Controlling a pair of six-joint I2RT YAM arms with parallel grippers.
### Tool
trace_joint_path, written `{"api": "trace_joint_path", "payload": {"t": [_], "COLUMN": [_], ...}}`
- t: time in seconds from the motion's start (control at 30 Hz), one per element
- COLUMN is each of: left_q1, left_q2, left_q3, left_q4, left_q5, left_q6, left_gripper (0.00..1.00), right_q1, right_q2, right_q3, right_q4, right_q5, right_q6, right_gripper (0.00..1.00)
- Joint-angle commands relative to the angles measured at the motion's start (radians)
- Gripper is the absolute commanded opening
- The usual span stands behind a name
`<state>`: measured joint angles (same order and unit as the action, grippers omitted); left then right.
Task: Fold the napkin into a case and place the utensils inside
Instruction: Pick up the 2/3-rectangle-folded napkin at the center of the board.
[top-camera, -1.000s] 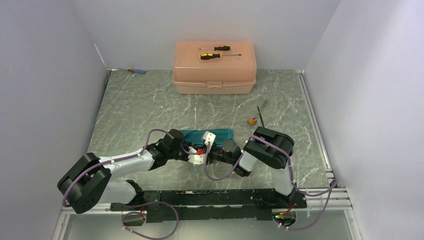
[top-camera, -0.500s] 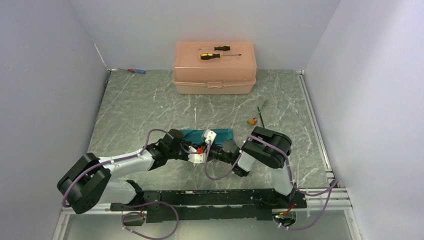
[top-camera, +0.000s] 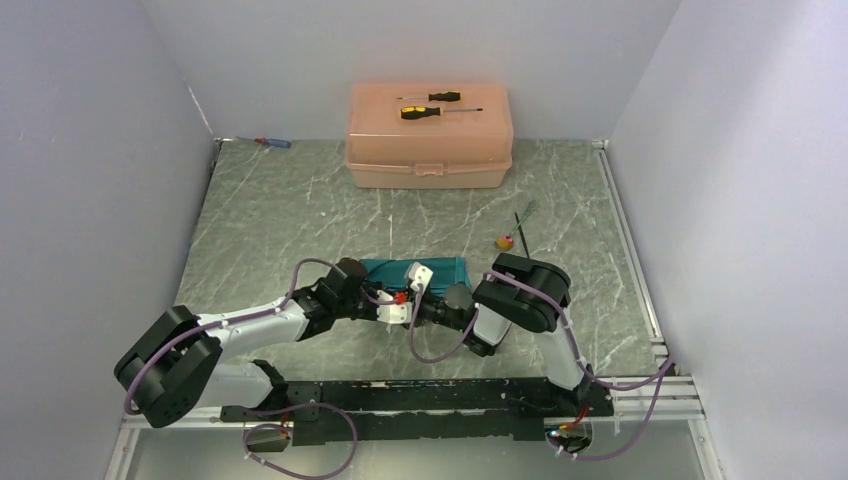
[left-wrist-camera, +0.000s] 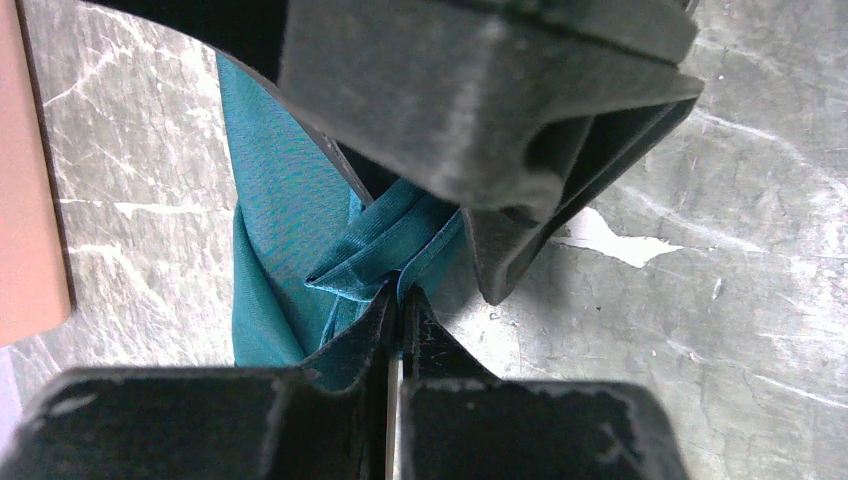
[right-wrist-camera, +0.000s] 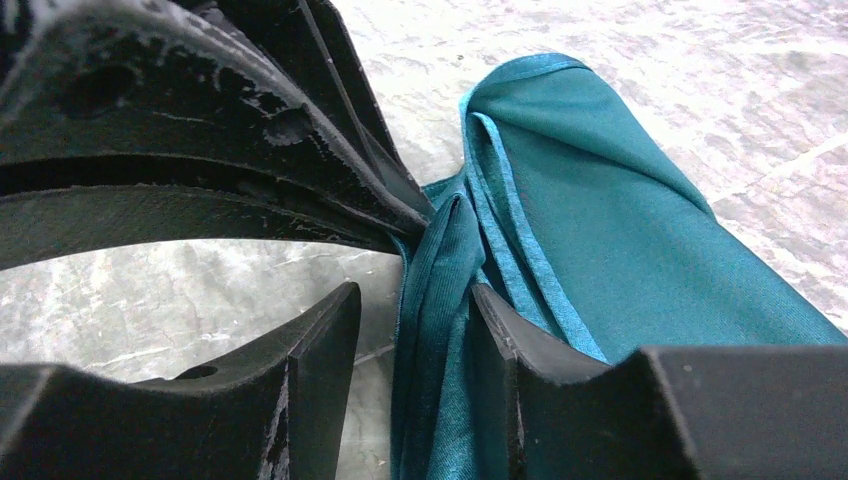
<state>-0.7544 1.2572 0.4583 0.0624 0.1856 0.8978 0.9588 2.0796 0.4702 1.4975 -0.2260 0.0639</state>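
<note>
The teal napkin (top-camera: 440, 268) lies bunched on the marble table near the middle, just ahead of both grippers. My left gripper (top-camera: 397, 305) is shut on a folded edge of the napkin (left-wrist-camera: 280, 200), with the pinch (left-wrist-camera: 400, 297) at its fingertips. My right gripper (top-camera: 415, 285) meets it from the right. Its jaws (right-wrist-camera: 415, 315) stand open around a gathered fold of the napkin (right-wrist-camera: 620, 230), with a gap on the left side. Of the utensils, a thin dark fork (top-camera: 522, 220) lies to the right on the table, apart from the cloth.
A peach plastic box (top-camera: 430, 150) stands at the back with two yellow-and-black screwdrivers (top-camera: 432, 105) on its lid. A small red-and-blue screwdriver (top-camera: 272, 143) lies at the back left. A small yellow-red object (top-camera: 505, 241) sits beside the fork. The walls close in on both sides.
The right arm's elbow has shifted slightly left toward the napkin. The left arm and the pinched cloth have stayed in place.
</note>
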Motion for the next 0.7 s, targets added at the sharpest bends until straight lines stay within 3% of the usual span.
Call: {"api": "trace_joint_path", "payload": {"t": [0.0,0.07,0.23,0.33,0.43,0.53,0.67], "left_q1": [-0.003,-0.003,-0.004,-0.004,-0.001,0.036,0.139], "left_q2": [-0.009,-0.011,-0.013,-0.021,-0.04,-0.068,-0.119], "left_q3": [0.025,0.023,0.027,0.026,0.034,0.068,0.119], "left_q4": [0.012,0.013,0.011,-0.001,-0.046,-0.163,-0.293], "left_q5": [-0.005,-0.005,-0.006,-0.012,-0.031,-0.016,0.04], "left_q6": [-0.029,-0.03,-0.033,-0.04,-0.074,-0.128,-0.193], "left_gripper": [0.05,0.05,0.09,0.23,0.52,0.6,0.62], "right_q1": [0.002,0.002,0.002,0.001,0.002,0.003,0.002], "right_q2": [-0.009,-0.008,0.001,-0.001,-0.007,-0.01,-0.008], "right_q3": [-0.002,0.003,0.013,0.001,-0.01,-0.012,-0.008], "right_q4": [0.144,0.132,0.142,0.154,0.158,0.143,0.131], "right_q5": [-0.038,-0.029,-0.001,0.031,0.042,0.035,0.018], "right_q6": [0.006,0.0,-0.001,-0.004,-0.007,-0.001,0.011], "right_gripper": [0.49,0.44,0.16,0.07,0.01,0.0,0.0]}}
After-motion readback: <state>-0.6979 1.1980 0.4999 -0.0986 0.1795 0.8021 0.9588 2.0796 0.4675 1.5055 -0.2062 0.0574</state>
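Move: The napkin's near left corner is pinched in the left fingers, at that hand's point, and lies between the open right fingers, about 1 cm left of the right hand's point. The napkin's middle is some 6 cm right, 3 cm farther out and 3 cm below the left hand, and 5 cm right, 3 cm out and 2 cm below the right. The white patch is 5 cm nearer the base and 1 cm right of the left hand. The right hand stays almost in place beside the left fingertips, its fingers pointing left, and shuts its half-open fingers on the napkin's near left corner, taking over the pinch. Only once they are nearly closed does the left hand open to over half, let go of the corner and draw off about 2 cm to the left, lifting very slightly at the end as the wrist turns some 10 degrees, mostly counter-clockwise. ##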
